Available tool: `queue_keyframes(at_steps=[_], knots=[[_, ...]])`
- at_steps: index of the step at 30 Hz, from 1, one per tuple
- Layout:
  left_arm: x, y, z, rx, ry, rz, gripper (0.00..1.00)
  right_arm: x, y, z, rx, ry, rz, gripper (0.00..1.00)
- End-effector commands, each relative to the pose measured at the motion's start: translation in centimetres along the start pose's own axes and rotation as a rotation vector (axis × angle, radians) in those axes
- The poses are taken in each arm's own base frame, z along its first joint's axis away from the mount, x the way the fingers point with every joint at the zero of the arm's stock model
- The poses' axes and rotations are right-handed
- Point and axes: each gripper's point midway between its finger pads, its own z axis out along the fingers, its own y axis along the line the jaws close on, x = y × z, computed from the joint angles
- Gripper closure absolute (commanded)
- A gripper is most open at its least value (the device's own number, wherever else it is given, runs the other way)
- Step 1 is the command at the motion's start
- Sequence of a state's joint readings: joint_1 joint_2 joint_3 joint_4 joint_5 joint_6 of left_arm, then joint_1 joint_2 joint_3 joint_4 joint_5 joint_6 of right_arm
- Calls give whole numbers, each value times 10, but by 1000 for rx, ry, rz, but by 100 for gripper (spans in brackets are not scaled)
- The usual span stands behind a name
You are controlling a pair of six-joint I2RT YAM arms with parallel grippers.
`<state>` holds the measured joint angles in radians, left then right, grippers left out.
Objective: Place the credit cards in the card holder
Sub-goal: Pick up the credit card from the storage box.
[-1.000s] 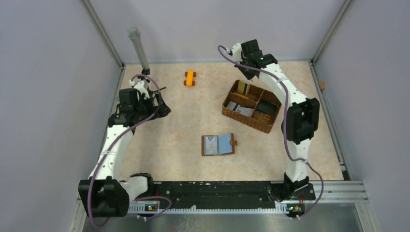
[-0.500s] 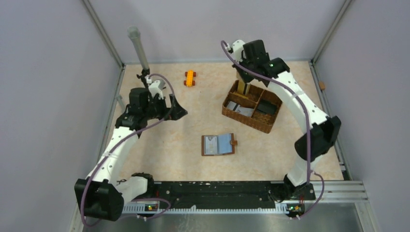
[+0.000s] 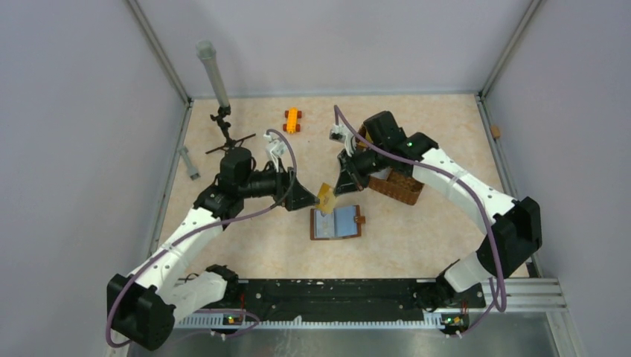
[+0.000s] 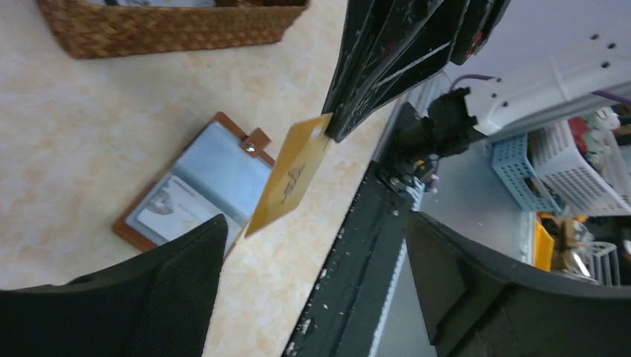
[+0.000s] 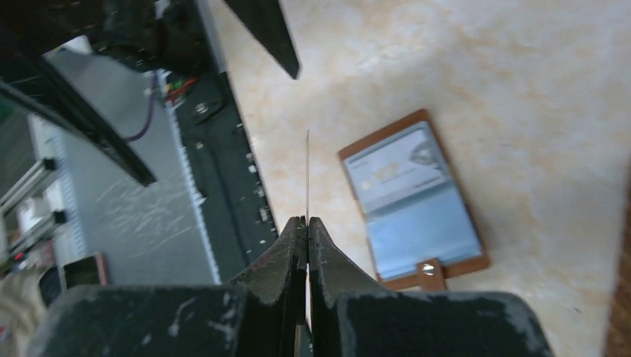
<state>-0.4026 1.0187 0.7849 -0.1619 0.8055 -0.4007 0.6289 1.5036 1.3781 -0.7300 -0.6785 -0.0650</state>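
Note:
My right gripper [image 3: 333, 192] is shut on one end of a gold credit card [image 3: 325, 197], holding it in the air just above the far left corner of the card holder [image 3: 336, 222]. The holder lies open and flat, brown outside with blue pockets [image 5: 417, 216], and a pale card shows in one pocket [image 4: 175, 206]. My left gripper [image 3: 313, 199] is open right beside the gold card [image 4: 290, 175], whose free end hangs just ahead of the left gripper's [image 4: 312, 294] fingers. In the right wrist view the card [image 5: 307, 175] shows edge-on above the shut right gripper [image 5: 306, 223].
A brown woven basket [image 3: 398, 187] sits behind the right arm, partly covered by it. An orange toy block [image 3: 292, 120] lies at the back. A grey tube on a stand [image 3: 212, 71], a small black tripod [image 3: 225, 137] and a grey bar [image 3: 190, 162] are at the back left.
The right gripper came from over the basket down and left with the gold card to just above the card holder. The left arm swung right toward the centre, gripper staying open.

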Motion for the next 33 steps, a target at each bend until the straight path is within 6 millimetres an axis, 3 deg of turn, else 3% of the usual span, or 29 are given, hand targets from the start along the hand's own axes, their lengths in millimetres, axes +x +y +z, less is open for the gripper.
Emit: queue_keyframes(at_steps=[1, 3, 7, 9, 16, 17, 20, 22, 27, 33], knots=[[4, -37, -1, 171, 23, 55, 23, -23, 67, -18, -294, -112, -97, 100], [12, -46, 0, 223, 61, 43, 37, -21, 71, -18, -311, -107, -104, 100], [24, -44, 4, 210, 90, 26, 37, -22, 81, -19, -368, -107, -131, 100], [26, -44, 5, 211, 97, 23, 42, -21, 82, -19, -373, -102, -140, 100], [30, -44, 4, 194, 87, 5, 100, -16, 72, -9, -330, -83, -141, 100], [31, -42, 4, 177, 81, -2, 100, -17, 67, -7, -306, -90, -134, 96], [34, -27, 4, 85, 38, -54, 100, -22, 56, -1, -238, -140, -87, 57], [40, -7, 6, -17, -19, -130, 100, -23, 50, 0, -194, -173, -52, 41], [81, 39, 4, -198, -67, -322, 100, -6, 28, -5, -7, -273, 102, 34], [113, 48, 3, -187, -76, -432, 100, 56, -5, -3, 187, -343, 412, 33]])
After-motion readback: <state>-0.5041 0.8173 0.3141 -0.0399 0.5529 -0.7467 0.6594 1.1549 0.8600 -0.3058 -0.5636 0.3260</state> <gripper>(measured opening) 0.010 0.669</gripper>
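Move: The yellow credit card, still pinched in my right fingers, sits about 5 cm to the right of my open left hand and 3 cm lower. From my right hand its middle is 3 cm left and 2 cm below; the left gripper waits some 8 cm to the left, level ahead and 1 cm above. The open card holder lies on the table about 8 cm right of my left hand, 2 cm ahead and 19 cm below. The storage box is roughly 17 cm ahead of my right hand, 16 cm to its right and 15 cm lower. Both my hands draw back about 5 cm together and close the gap between them, the right rising about 3 cm. My left fingers shut on the middle of the card, then my right fingers open and that hand backs off to the right and down, turning clockwise. With the card pinched, my left hand sinks about 12 cm towards the table left of the card holder, tipping down and turning counter-clockwise some 25 degrees. ##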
